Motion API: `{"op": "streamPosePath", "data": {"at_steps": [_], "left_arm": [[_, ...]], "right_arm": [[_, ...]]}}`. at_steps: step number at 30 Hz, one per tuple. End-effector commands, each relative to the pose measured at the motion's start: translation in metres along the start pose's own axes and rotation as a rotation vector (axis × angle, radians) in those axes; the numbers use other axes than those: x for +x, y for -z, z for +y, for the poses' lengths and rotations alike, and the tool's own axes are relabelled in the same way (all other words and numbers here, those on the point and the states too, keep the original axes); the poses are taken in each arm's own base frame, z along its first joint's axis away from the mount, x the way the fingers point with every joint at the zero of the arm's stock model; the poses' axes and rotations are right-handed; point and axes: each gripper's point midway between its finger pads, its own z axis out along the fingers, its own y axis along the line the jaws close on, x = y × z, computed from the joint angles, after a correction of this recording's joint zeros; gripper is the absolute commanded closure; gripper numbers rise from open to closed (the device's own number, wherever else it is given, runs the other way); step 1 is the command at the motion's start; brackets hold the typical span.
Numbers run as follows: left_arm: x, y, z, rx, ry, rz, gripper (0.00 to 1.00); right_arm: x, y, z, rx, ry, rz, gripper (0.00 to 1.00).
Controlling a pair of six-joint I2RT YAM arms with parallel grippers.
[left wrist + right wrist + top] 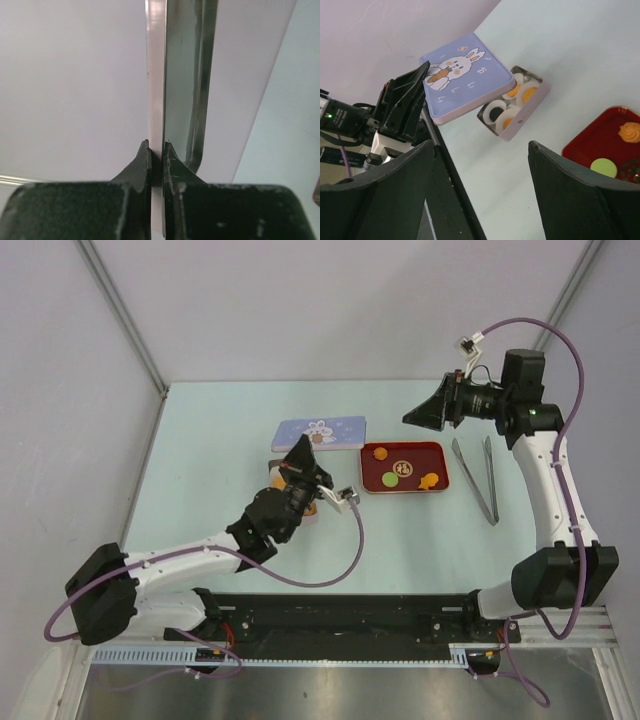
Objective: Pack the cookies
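Several cookies lie on a red tray (pixel 440 452): an orange one (pixel 381 452), a green one (pixel 386 479) and another orange one (pixel 403 470). The right wrist view shows the tray (pixel 590 145) with an orange cookie (pixel 630 132) and a green one (pixel 603 166). An open tin box (pixel 530 107) holds cookies (pixel 514 91) in white paper cups. My left gripper (pixel 303 445) (pixel 157 145) is shut on the edge of the blue rabbit lid (pixel 322 430) (pixel 465 77) (pixel 172 75), held above the box. My right gripper (pixel 425 412) (pixel 480 145) hangs open and empty behind the tray.
Metal tongs (pixel 480 478) lie on the table right of the red tray. The left arm (pixel 270 515) covers most of the tin box in the top view. Grey walls enclose the table at the back and left.
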Motion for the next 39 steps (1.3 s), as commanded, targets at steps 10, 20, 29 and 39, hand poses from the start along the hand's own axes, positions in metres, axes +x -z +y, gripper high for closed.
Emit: {"op": "streamPosePath", "data": {"at_steps": [10, 20, 29, 39], "left_arm": [[-0.055, 0.047, 0.013, -0.247, 0.011, -0.403, 1.0], [-0.082, 0.057, -0.002, -0.45, -0.166, -0.504, 1.0], [-0.081, 0.046, 0.015, -0.488, -0.118, -0.444, 1.0], [-0.082, 0.049, 0.052, -0.581, -0.078, -0.415, 1.0]], "right_arm": [[0.012, -0.016, 0.01, -0.135, -0.04, 0.111, 0.2], [0.042, -0.034, 0.003, -0.198, -0.119, 0.192, 0.2], [0.074, -0.039, -0.01, -0.195, -0.149, 0.272, 0.2], [0.084, -0.045, -0.024, -0.168, -0.157, 0.3, 0.2]]}}
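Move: The left hand already grips the cookie box lid by its edge; its middle lies about 3 cm ahead and 4 cm right of that hand, nearly level. From the open right hand the lid is some 21 cm left, 3 cm back and 4 cm lower. The open box sits roughly 27 cm beneath the left hand, 2 cm ahead and 3 cm left; the red cookie tray lies about 34 cm under the right hand, 2 cm ahead, neither left nor right. Left hand carries the lid right, down and back towards the open right hand, which sinks about 9 cm leftward. ##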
